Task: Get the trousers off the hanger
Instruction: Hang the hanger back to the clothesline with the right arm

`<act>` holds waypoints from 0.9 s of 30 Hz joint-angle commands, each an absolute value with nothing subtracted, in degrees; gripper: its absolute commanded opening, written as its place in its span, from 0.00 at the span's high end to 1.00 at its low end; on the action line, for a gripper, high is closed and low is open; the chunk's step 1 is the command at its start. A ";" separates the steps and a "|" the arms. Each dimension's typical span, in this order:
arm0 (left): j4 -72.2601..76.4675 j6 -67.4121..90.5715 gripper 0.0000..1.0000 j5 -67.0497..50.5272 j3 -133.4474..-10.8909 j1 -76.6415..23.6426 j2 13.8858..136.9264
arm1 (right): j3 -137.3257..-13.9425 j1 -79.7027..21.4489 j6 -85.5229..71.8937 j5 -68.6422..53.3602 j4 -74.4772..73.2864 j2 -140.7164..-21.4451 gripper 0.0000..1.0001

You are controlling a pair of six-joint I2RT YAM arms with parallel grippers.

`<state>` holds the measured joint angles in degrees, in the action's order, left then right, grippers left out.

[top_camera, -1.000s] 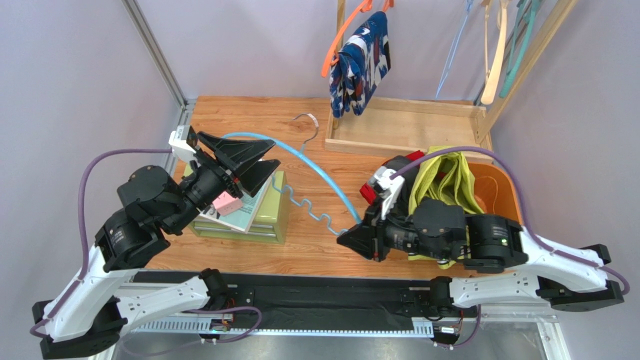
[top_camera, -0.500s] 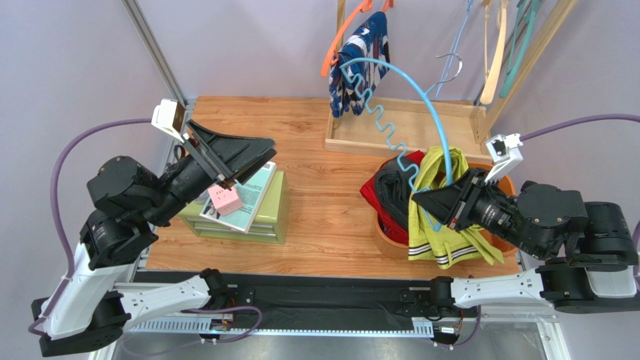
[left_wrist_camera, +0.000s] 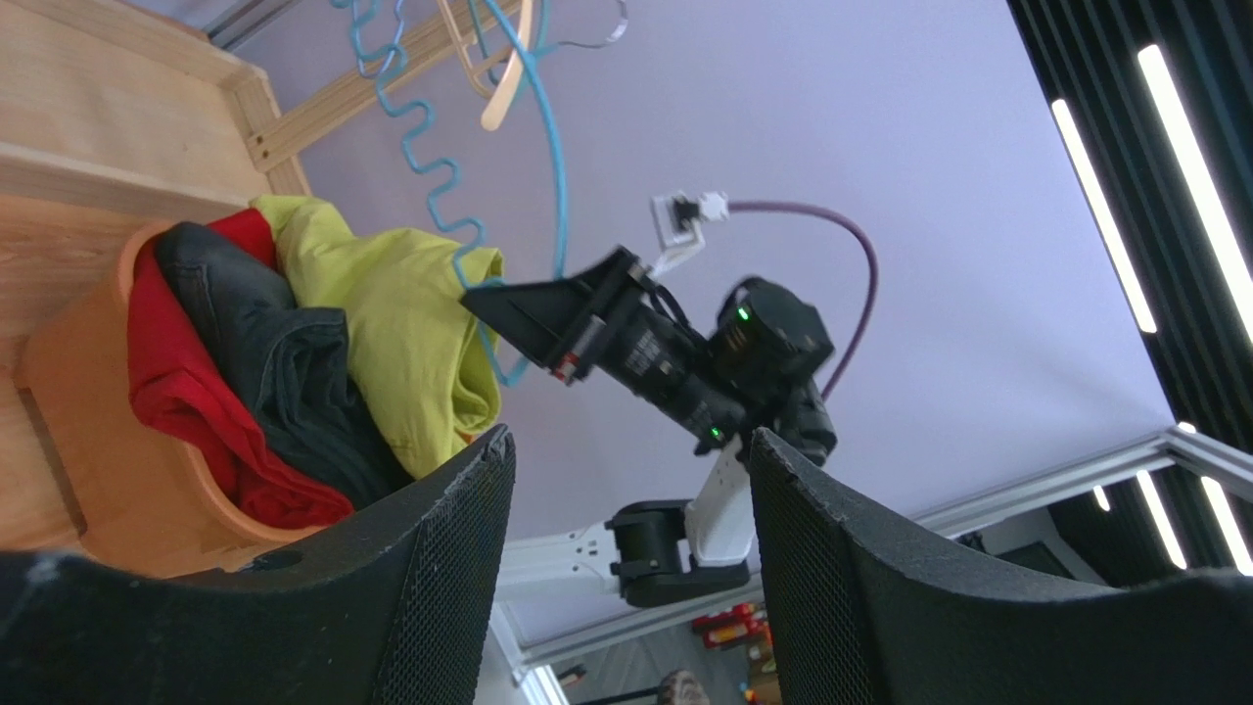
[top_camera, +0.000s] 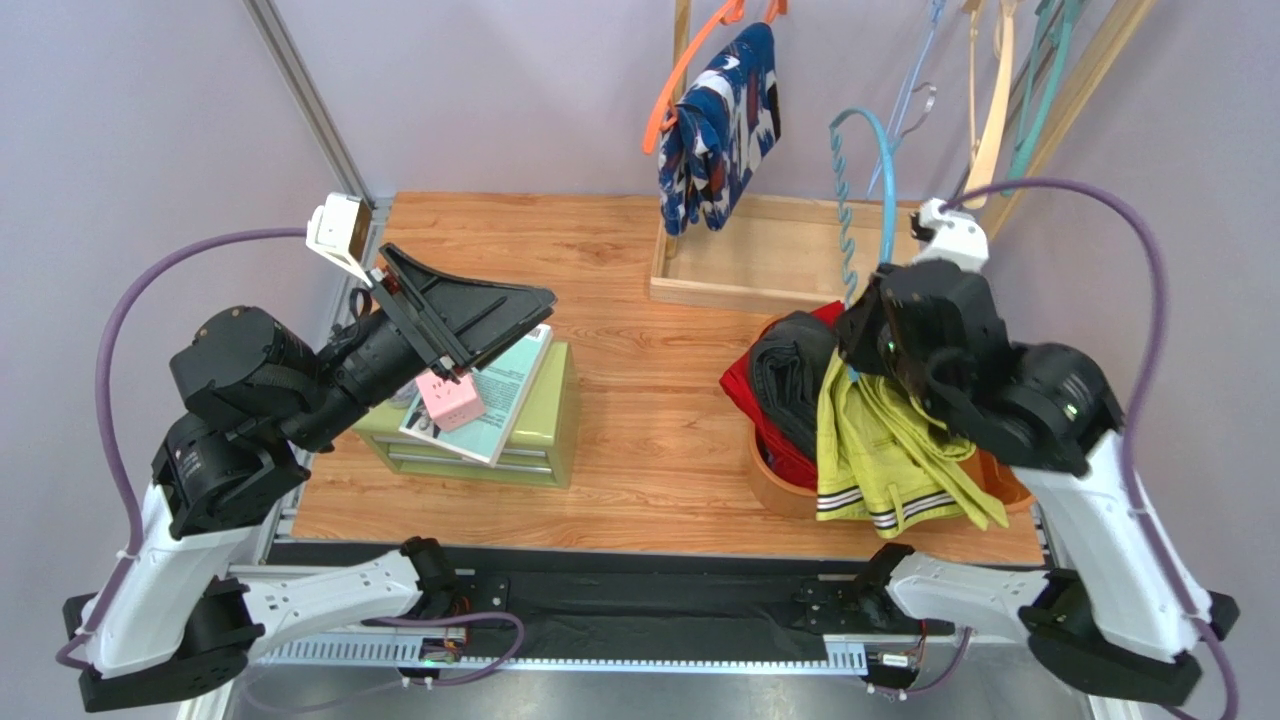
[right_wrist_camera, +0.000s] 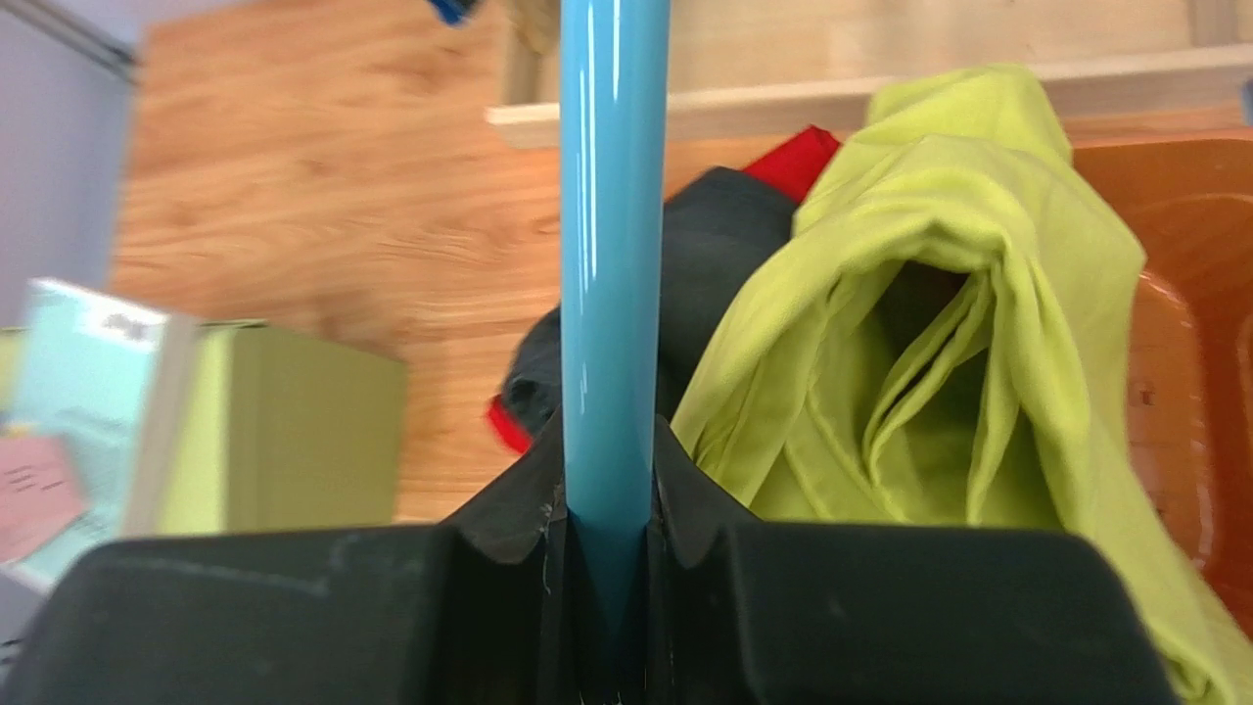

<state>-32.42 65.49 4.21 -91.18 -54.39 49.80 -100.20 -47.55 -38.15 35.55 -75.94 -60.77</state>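
Note:
My right gripper [top_camera: 879,300] is shut on the bare blue hanger [top_camera: 860,165], holding it upright beside the wooden rack; its blue bar [right_wrist_camera: 611,250] is pinched between the jaws of that gripper [right_wrist_camera: 608,463]. Yellow-green trousers [top_camera: 887,435] with striped cuffs drape over the orange basket [top_camera: 781,488], which also holds black trousers [top_camera: 784,375] and red trousers [top_camera: 744,393]. Navy patterned trousers [top_camera: 721,128] hang on an orange hanger [top_camera: 679,72] at the back. My left gripper [top_camera: 504,312] is open and empty above the green box, and between its jaws the left gripper [left_wrist_camera: 630,436] frames the right arm.
A green drawer box [top_camera: 519,443] with books and a pink item on top stands at the left. The wooden rack's base frame [top_camera: 796,255] lies at the back, with several bare hangers [top_camera: 999,105] hanging at the upper right.
The right arm has carried the blue hanger away from the left gripper, swung it right over the basket and up beside the rack. The left gripper rose a little and stays open.

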 commanded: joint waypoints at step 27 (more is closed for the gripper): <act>-35.69 60.38 0.36 -5.89 -91.76 -54.58 47.11 | -142.38 3.94 -23.90 -34.79 -61.53 -97.03 1.00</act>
<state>-35.75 62.28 -3.53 -90.89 -54.39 46.37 -139.17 -0.14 -21.89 -28.25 -69.63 -95.94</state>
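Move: The right hand, holding the blue hanger, is bound for the free stretch of clothesline about 28 cm ahead, level sideways and some 25 cm higher. The patterned trousers hang 25 cm ahead and 13 cm to this hand's left at its height, the thin blue hanger 25 cm ahead, 7 cm right and 3 cm up. The lime trousers lie 22 cm below, 4 cm back, 6 cm right. From the empty left hand that free stretch is about 35 cm ahead, 27 cm right, 9 cm up. Forward and fast, the right arm carries the blue hanger about 16 cm from over the basket towards the clothesline, dipping a little before climbing to finish some 7 cm higher. The forward travel then stops while the hand keeps turning counter-clockwise, about 15 degrees, its left side rising, fingers still shut on the hanger. The open left hand draws back 3 to 4 cm. ##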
